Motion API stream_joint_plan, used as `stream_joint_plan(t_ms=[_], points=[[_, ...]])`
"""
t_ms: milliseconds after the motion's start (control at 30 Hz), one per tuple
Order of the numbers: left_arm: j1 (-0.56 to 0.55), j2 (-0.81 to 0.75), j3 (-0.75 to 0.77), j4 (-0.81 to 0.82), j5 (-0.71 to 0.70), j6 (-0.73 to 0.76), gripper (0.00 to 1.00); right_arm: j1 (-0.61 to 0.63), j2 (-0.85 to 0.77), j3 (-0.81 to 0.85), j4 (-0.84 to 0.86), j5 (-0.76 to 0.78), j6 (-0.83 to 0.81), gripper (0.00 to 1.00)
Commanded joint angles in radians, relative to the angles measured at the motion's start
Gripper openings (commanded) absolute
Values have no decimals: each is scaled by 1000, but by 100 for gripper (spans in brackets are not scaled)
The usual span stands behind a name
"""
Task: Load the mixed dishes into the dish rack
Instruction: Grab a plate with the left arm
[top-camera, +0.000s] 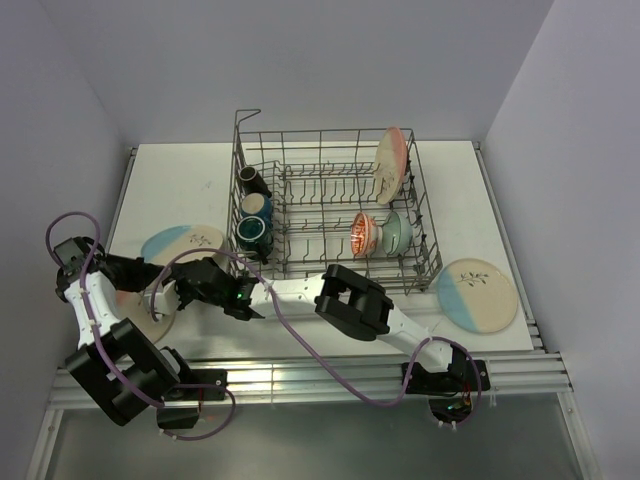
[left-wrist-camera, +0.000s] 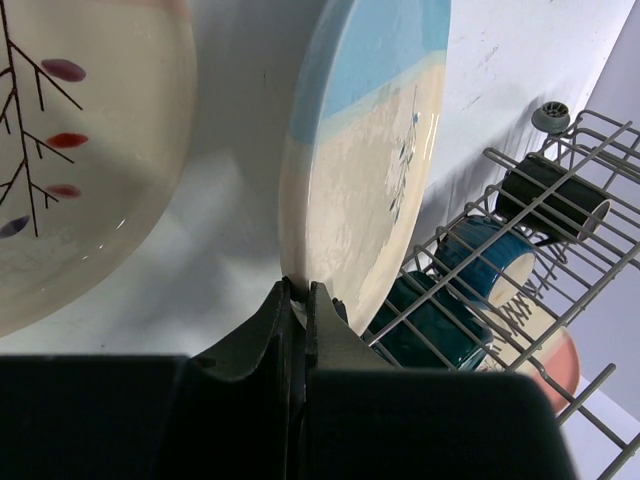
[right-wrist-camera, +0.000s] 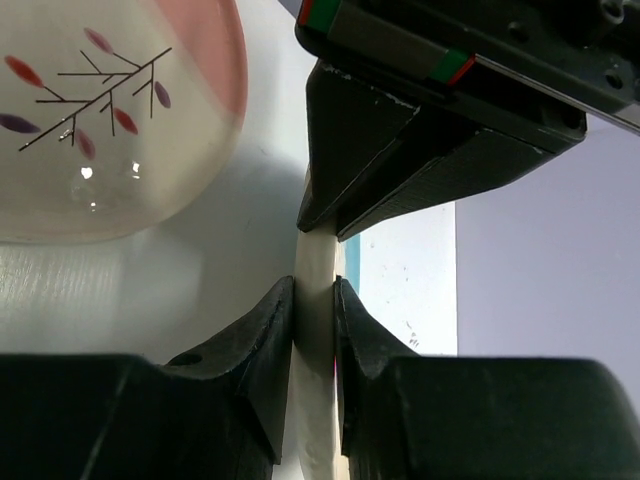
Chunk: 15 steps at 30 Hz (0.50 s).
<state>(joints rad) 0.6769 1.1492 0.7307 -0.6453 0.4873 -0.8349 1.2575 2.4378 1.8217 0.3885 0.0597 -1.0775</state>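
Observation:
A cream and light-blue plate with a twig motif is lifted on edge beside the dish rack. My left gripper is shut on its rim. My right gripper reaches across from the right and is shut on the same plate, seen edge-on, with the left gripper just beyond. A cream and pink plate lies flat on the table beside it. Another blue plate lies right of the rack. In the rack are a pink plate, an orange-red bowl, a green bowl and three mugs.
The rack's wire side stands close to the right of the held plate, with a black mug and teal mugs behind it. The right arm's forearm lies along the rack's front. Walls close in the table on both sides.

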Motion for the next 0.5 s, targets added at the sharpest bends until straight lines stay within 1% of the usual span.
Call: stream_joint_plan(t_ms=[0, 33, 167, 233, 333, 367, 467], points=[[1, -19, 30, -8, 56, 17, 0, -24, 35, -19, 79, 38, -19, 11], [1, -20, 29, -7, 56, 17, 0, -24, 35, -19, 82, 42, -18, 8], [4, -25, 13, 6, 62, 25, 1, -24, 24, -22, 87, 40, -1, 5], [7, -25, 6, 10, 60, 25, 4, -24, 18, -25, 95, 40, 8, 3], [9, -26, -14, 18, 50, 33, 22, -24, 10, -27, 102, 42, 16, 2], [10, -28, -22, 18, 45, 36, 33, -24, 10, -28, 104, 42, 17, 2], [12, -23, -33, 22, 27, 43, 50, -24, 3, -38, 119, 42, 21, 2]])
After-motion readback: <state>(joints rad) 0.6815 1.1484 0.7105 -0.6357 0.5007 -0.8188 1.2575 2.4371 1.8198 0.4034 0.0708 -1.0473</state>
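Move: The left hand has the blue-and-cream plate by its rim; the plate's middle lies about 5 cm ahead, 6 cm to the right and 5 cm below. The pink-and-cream plate lies flat some 10 cm back, 6 cm left and 10 cm down; the teal mug in the rack is roughly 8 cm ahead, 22 cm right and slightly lower. From the right hand, also gripping that rim, the blue-and-cream plate's middle is about 7 cm ahead, 2 cm right, 5 cm below. Keep the right gripper pinched on the blue-and-cream plate's rim, holding it still, so that it takes the plate over. Hold the left gripper in place first, then open its fingers to nearly half and let go of the rim, easing down, back and to the left by only about half a centimetre. ##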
